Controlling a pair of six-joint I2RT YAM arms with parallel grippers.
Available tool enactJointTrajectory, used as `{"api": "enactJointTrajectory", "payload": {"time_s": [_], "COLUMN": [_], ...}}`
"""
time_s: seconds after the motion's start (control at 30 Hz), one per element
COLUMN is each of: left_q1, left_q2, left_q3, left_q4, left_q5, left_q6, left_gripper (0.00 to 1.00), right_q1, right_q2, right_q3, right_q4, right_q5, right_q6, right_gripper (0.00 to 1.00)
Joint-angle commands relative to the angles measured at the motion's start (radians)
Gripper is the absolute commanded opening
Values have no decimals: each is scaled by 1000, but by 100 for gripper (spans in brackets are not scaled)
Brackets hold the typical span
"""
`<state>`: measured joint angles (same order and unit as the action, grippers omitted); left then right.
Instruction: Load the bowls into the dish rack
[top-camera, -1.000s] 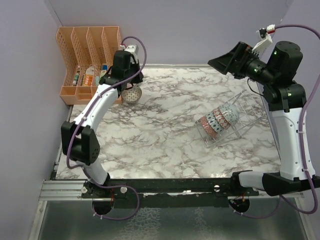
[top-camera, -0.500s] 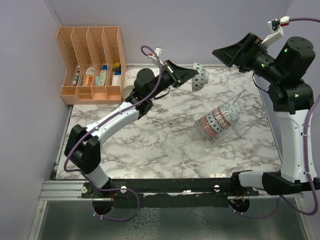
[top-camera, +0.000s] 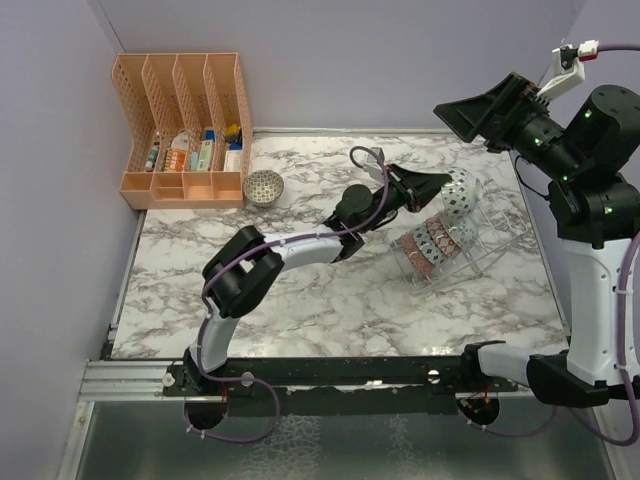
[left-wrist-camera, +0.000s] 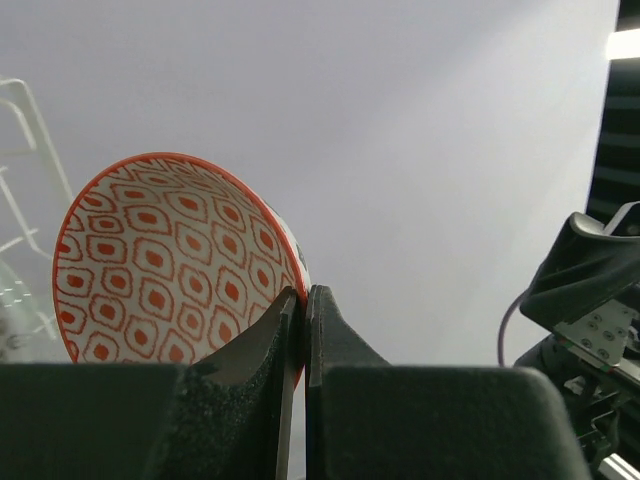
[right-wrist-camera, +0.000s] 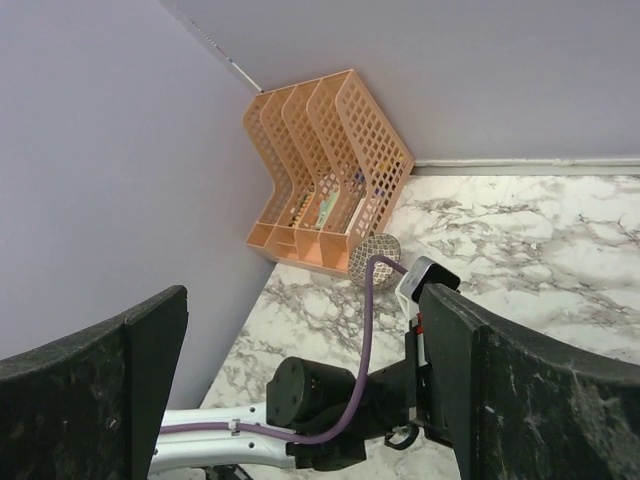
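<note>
My left gripper (top-camera: 445, 183) is shut on the rim of a bowl (top-camera: 460, 193) and holds it on edge just above the far end of the clear dish rack (top-camera: 490, 235). In the left wrist view the bowl (left-wrist-camera: 170, 260) shows a white inside with red-orange drops, with my jaws (left-wrist-camera: 303, 300) pinching its rim. A row of patterned bowls (top-camera: 430, 240) stands in the rack's near slots. Another bowl (top-camera: 264, 186) with a grey patterned inside sits on the table by the orange organizer; it also shows in the right wrist view (right-wrist-camera: 374, 255). My right gripper (top-camera: 455, 112) is open and empty, raised high at the back right.
The orange slotted file organizer (top-camera: 185, 125) stands at the back left corner, also in the right wrist view (right-wrist-camera: 330, 170). My left arm (top-camera: 300, 245) stretches across the marble table (top-camera: 300, 300) toward the rack. Purple walls close the back and left.
My left arm has swung from the organizer at the back left across to the rack, carrying the bowl. My right arm has drifted slightly up and right.
</note>
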<state>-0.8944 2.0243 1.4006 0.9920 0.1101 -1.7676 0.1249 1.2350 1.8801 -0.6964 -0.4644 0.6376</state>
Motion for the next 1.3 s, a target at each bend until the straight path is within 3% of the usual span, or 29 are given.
{"api": "enactJointTrajectory", "payload": {"time_s": [0.0,0.47,0.77,1.27], "left_q1": [-39,-115,-129,-129], "left_q2": [10,95,194,178], "left_q3": [99,108,193,105], "left_q4": [194,136,147,61], "left_q5": [-112,-226,-248,-280], "left_q6": [-122,-254,-308,-353], "left_gripper": [0,0,0,0], "right_q1": [2,2,2,2], "right_q2": [-16,-37,-35,-37], "right_q3": [21,0,12,-17], "right_q4": [-43,-78,-107,-105], "right_q5": [27,43,67,64], "right_q6": [-36,-75,-104,-110], "right_gripper": [99,99,99,99]}}
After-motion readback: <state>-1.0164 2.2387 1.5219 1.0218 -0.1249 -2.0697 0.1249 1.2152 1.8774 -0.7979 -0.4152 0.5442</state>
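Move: The open slot in the dish rack, just past the last loaded bowl, lies about 9 cm to the right of the left hand, 2 cm back and 9 cm below, with a bowl already pinched by its rim there. The nearest loaded bowl is some 5 cm back, 5 cm right and 11 cm below; the salmon bowl at the row's near end is 11 cm back, straight in line sideways and 13 cm down. From the right hand the slot lies 8 cm right, 1 cm ahead and 24 cm below. The white dotted bowl, still pinched by its rim in the left hand, is first lifted about 4 cm and drawn slightly back, then carried right and lowered some 9 cm from that peak into the rack beside the nearest loaded bowl. Overall the hand shifts 5 cm right, its left side rolling down slightly while the wrist tips about 20 degrees downward; the fingers stay shut. ##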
